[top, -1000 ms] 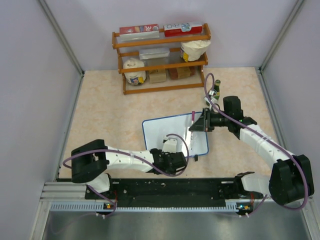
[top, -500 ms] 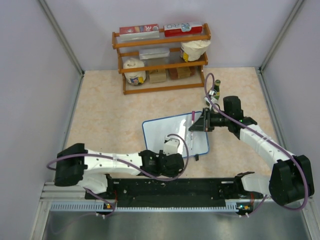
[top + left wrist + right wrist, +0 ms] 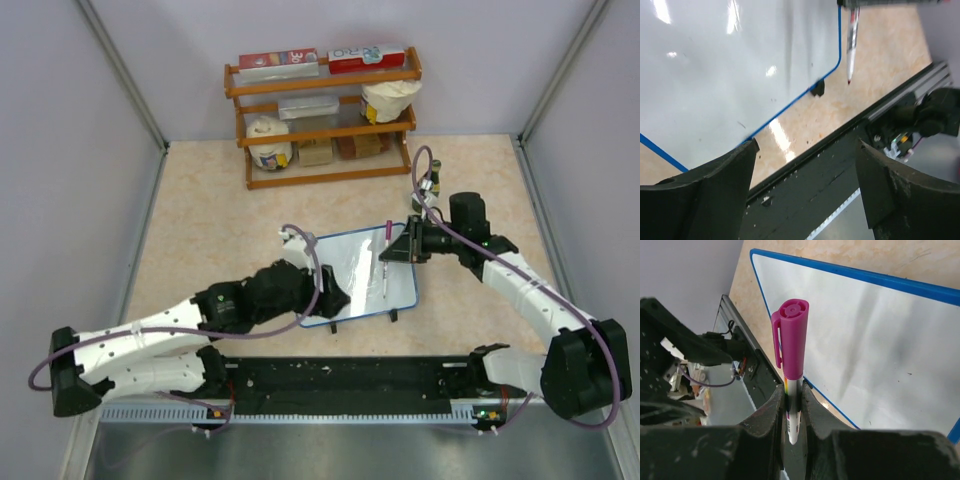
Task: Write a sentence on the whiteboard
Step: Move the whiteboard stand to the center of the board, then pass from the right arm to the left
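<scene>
The whiteboard (image 3: 365, 270), white with a thin blue frame and small black feet, lies in the middle of the table. My right gripper (image 3: 405, 248) hovers at its right edge, shut on a marker (image 3: 386, 262) with a magenta cap (image 3: 792, 335). In the right wrist view the marker (image 3: 793, 405) is pinched between both pads above the blank whiteboard (image 3: 880, 340). My left gripper (image 3: 333, 300) sits over the board's near left part, open and empty. In the left wrist view the left gripper (image 3: 806, 145) spans the near rail, with the whiteboard (image 3: 715, 65) and the marker (image 3: 852, 45) beyond.
A wooden shelf (image 3: 320, 115) holding boxes and containers stands at the back. A small bottle (image 3: 432, 185) sits by the right arm. The black base rail (image 3: 350, 375) runs along the near edge. Grey walls close in both sides.
My left gripper has opened wide. The left arm swung, so its gripper is now over the board's left end. The right gripper and marker have barely moved.
</scene>
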Tool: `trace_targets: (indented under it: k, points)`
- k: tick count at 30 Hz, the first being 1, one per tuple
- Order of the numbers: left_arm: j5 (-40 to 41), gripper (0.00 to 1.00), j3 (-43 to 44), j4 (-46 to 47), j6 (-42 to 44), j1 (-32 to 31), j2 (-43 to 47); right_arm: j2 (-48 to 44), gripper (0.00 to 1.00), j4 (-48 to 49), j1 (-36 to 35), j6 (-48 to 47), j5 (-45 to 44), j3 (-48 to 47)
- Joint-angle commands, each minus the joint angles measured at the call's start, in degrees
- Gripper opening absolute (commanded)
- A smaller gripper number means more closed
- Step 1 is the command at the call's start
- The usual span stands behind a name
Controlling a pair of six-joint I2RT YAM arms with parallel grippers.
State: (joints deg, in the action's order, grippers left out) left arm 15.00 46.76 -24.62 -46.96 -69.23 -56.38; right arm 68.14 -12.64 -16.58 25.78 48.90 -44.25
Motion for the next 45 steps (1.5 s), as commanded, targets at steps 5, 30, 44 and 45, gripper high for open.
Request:
trace_targets:
  k: [5, 30, 44, 45]
  points:
    - [-24.7, 0.84, 0.9, 6.8, 11.2, 25.6, 5.0, -7.0, 0.0, 0.2, 0.1, -2.8, -5.0, -1.3]
    - [-67.5, 0.86, -18.1, 19.3, 17.1, 71.0, 8.7, -36.4, 0.0, 6.6, -0.8, 1.6, -23.8, 14.5]
    - [-68.4, 0.86, -18.0, 19.5, 19.8, 71.0, 9.5, -31.2, 0.0, 14.2, -7.3, 2.4, -27.1, 13.5]
    - [-68.9, 0.86, -18.2, 19.9, 19.6, 71.1, 9.8, -30.3, 0.0, 14.7, -10.3, 2.1, -28.8, 13.1]
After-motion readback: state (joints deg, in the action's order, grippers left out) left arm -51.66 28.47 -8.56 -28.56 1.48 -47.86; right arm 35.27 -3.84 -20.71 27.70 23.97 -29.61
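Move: The whiteboard's middle lies about 8 cm ahead of the left hand, 2 cm to its right and 12 cm below; the stand's left foot is roughly 2 cm back, 2 cm left and 17 cm down, the right foot about 1 cm ahead and 13 cm right. From the right hand, which already holds the marker, the whiteboard's middle is some 2 cm back, 8 cm left and 11 cm below. The whiteboard, already free on its stand, is left behind as the open left hand swings some 15 cm left and 10 cm forward across it, rising a little, then sinking to hover off its left edge. The right hand keeps its grip on the marker, lifts about 5 cm and shifts right, away from the whiteboard, its fingers tilting up and turning clockwise. ##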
